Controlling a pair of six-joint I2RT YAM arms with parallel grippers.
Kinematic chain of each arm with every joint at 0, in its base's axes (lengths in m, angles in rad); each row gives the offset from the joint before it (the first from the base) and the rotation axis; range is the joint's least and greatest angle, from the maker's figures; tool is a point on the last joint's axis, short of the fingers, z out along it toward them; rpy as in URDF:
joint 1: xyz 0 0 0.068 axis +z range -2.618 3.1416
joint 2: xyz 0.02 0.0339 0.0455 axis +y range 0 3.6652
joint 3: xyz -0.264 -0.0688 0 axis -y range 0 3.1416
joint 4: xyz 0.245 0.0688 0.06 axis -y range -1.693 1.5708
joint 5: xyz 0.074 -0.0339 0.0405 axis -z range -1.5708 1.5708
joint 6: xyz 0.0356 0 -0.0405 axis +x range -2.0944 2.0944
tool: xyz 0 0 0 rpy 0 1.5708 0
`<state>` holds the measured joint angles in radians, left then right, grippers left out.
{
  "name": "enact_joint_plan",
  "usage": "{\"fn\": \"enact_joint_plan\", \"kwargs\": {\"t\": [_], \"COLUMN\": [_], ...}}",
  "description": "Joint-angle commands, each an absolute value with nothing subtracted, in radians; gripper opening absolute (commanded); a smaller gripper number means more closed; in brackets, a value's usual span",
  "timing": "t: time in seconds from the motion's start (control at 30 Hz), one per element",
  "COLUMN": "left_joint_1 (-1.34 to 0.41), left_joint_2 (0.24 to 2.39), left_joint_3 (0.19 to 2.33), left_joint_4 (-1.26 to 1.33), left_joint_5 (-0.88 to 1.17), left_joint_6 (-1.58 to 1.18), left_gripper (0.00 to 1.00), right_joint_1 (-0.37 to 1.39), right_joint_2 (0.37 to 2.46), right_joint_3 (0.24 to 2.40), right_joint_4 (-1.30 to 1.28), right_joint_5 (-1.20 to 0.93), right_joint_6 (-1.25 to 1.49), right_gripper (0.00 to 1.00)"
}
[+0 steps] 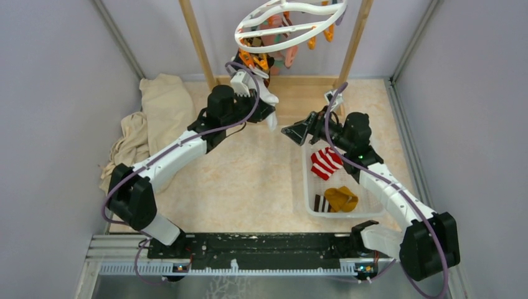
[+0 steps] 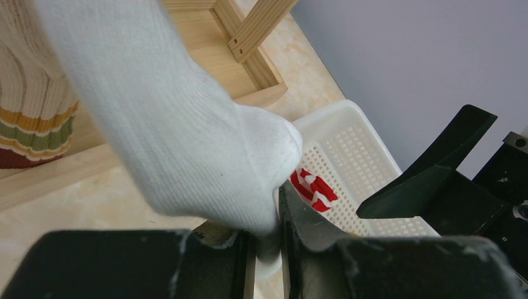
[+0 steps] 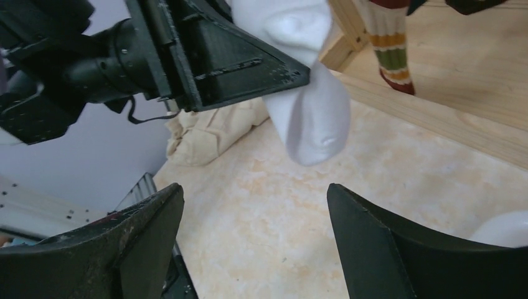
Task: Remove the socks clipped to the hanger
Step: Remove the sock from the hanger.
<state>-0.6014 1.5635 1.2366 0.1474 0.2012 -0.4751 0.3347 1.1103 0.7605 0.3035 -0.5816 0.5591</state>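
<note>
The white ring hanger (image 1: 289, 25) hangs at the top between two wooden posts, with orange clips and pink socks (image 1: 274, 31) under it. My left gripper (image 1: 264, 104) (image 2: 268, 243) is shut on a white sock (image 1: 271, 115) (image 2: 187, 124) just below the ring; the sock's toe (image 3: 311, 118) dangles free. My right gripper (image 1: 299, 132) (image 3: 255, 190) stands open and empty a little to the right, facing the sock. A cream sock with orange and green stripes (image 2: 31, 124) (image 3: 392, 50) hangs behind.
A white perforated basket (image 1: 307, 180) (image 2: 355, 143) under the right arm holds a red-white striped sock (image 1: 325, 163) (image 2: 313, 189), a mustard sock (image 1: 342, 198) and a brown patterned one (image 1: 321, 202). Cream cloth (image 1: 159, 106) (image 3: 212, 134) lies at the left. The wooden frame's base (image 2: 249, 37) runs behind.
</note>
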Motion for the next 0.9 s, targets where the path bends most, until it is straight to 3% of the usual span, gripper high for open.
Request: {"fn": "enact_joint_plan", "kwargs": {"t": [0.0,0.17,0.4,0.87], "left_joint_1": [-0.619,-0.654,-0.718,-0.838], "left_joint_2": [1.524,1.507,1.478,1.466], "left_joint_3": [1.247,1.238,1.245,1.268], "left_joint_4": [0.129,0.119,0.091,0.077], "left_joint_5": [0.243,0.224,0.154,0.067], "left_joint_6": [-0.529,-0.564,-0.576,-0.612], "left_gripper": [0.24,0.23,0.23,0.23], "right_joint_1": [0.327,0.327,0.327,0.328], "right_joint_2": [1.115,1.113,1.051,0.981], "right_joint_3": [0.752,0.751,0.731,0.686], "right_joint_4": [0.497,0.482,0.326,0.319], "right_joint_5": [-0.735,-0.801,-0.665,-0.583], "right_joint_6": [0.607,0.589,0.521,0.539], "right_gripper": [0.85,0.85,0.84,0.84]}}
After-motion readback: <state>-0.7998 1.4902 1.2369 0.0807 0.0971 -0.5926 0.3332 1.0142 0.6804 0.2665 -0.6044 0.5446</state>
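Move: The left gripper still pinches the white sock near its free end, the cuff running up to the orange clip about 7 cm ahead, 4 cm left and some 14 cm above. The open right gripper waits about 6 cm back of the left one, 8 cm to its right and 3 cm lower. From the right hand, that pinched end is some 6 cm ahead, 8 cm left and 3 cm up; the red-striped sock lies about 3 cm back, 10 cm right and 24 cm below. Keep the left fingers pinched on the white sock and draw its free end back about 7 cm and 5 cm to the right, rising some 2 cm, towards the open right gripper. Hold the right fingers wide; ease that hand back about 2.5 cm, first with a slight rise and leftward swing, then down and right again, without closing on the sock. ##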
